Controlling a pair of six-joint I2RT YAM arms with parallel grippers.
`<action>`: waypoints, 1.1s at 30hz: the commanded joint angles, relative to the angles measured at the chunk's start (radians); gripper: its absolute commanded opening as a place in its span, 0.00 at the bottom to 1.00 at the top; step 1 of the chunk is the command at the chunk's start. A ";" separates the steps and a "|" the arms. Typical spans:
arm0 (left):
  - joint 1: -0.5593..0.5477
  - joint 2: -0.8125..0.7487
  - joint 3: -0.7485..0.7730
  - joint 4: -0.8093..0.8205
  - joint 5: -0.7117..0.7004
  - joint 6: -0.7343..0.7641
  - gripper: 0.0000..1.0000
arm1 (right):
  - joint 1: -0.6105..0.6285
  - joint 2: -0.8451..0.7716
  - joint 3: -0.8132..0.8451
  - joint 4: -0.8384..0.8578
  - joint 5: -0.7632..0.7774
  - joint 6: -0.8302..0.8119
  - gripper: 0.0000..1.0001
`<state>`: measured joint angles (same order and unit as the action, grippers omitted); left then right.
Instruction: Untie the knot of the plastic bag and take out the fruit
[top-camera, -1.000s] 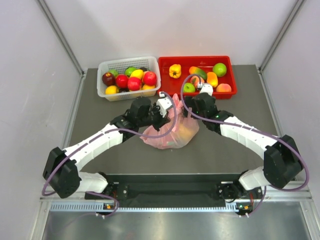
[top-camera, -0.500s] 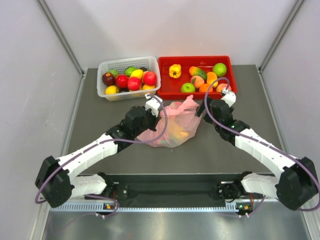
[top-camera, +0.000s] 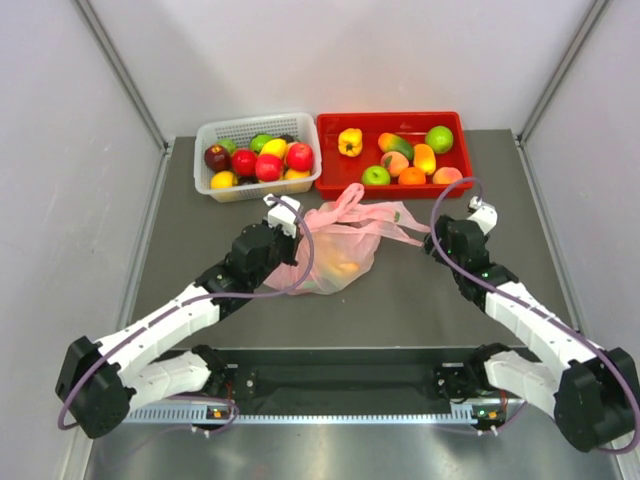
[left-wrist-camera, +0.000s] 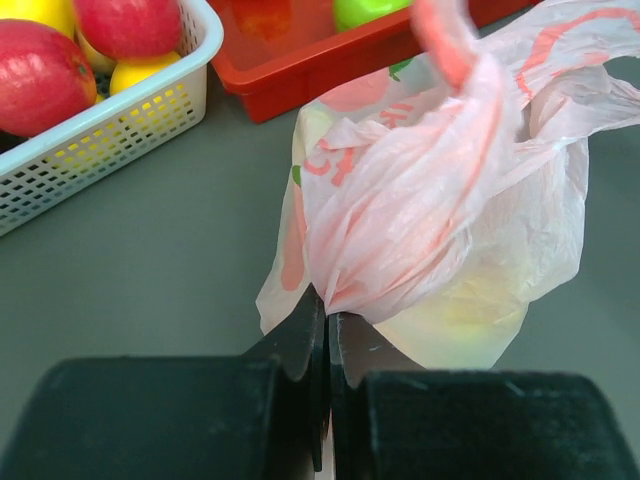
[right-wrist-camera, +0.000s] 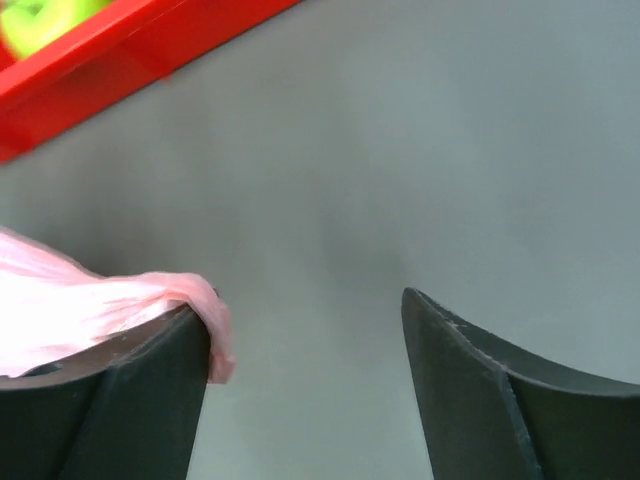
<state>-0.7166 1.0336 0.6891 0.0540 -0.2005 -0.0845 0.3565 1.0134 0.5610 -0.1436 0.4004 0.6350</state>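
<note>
The pink plastic bag (top-camera: 335, 250) lies on the grey table in front of the two fruit containers. My left gripper (top-camera: 297, 258) is shut on a bunch of the bag's plastic (left-wrist-camera: 400, 220) at its left side, jaws pressed together (left-wrist-camera: 327, 308). One loop handle (top-camera: 400, 222) stretches right to my right gripper (top-camera: 430, 240). That gripper (right-wrist-camera: 305, 300) is open, with the pink handle (right-wrist-camera: 120, 305) draped over one finger and nothing between the jaws. A yellowish fruit (left-wrist-camera: 460, 310) shows through the bag (top-camera: 345, 266). I cannot make out the knot.
A white basket (top-camera: 258, 118) of red, yellow and green fruit stands at the back left, seen also in the left wrist view (left-wrist-camera: 130, 110). A red tray (top-camera: 390, 116) with several fruits stands beside it on the right (right-wrist-camera: 90, 70).
The arms have drawn apart: my left gripper pulled its bunch of plastic back and left, my right gripper swung right, drawing a handle out long. The right jaws have narrowed a little.
</note>
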 joint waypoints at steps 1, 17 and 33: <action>0.011 -0.046 -0.003 0.121 -0.001 -0.009 0.00 | -0.010 -0.059 -0.024 0.183 -0.194 -0.116 0.70; 0.011 0.000 0.009 0.164 -0.221 -0.050 0.00 | -0.017 -0.337 0.105 0.003 -0.166 -0.196 0.00; 0.108 0.486 0.320 0.700 -0.295 0.075 0.00 | -0.146 0.027 0.534 0.049 -0.189 -0.276 0.00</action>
<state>-0.6598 1.5181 0.9562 0.4347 -0.4091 -0.0547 0.2520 1.0122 0.9909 -0.1493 0.1810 0.3988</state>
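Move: The loose bag strap lies at the right hand's left fingertip, about 3 cm left of and 1 cm ahead of its hand point, practically level with it. From there the bag's body is roughly 21 cm to the left, 6 cm lower, and the red tray's middle about 24 cm ahead, 9 cm left. The left hand, already holding a gathered fold, has the white basket some 28 cm ahead and 10 cm left, and the red tray 29 cm ahead and 23 cm right, both about 13 cm below. Leftward about 3 cm and already rising, the right hand shuts its open fingers on the loose strap, then carries it steeply up, nearly 20 cm in all, finishing forward as the fingers tip up some 20 degrees. The left hand keeps its pinch on the gathered fold, almost still at first, then pushes forward about 12 cm towards the white basket and red tray, rising slightly and turning counter-clockwise. ##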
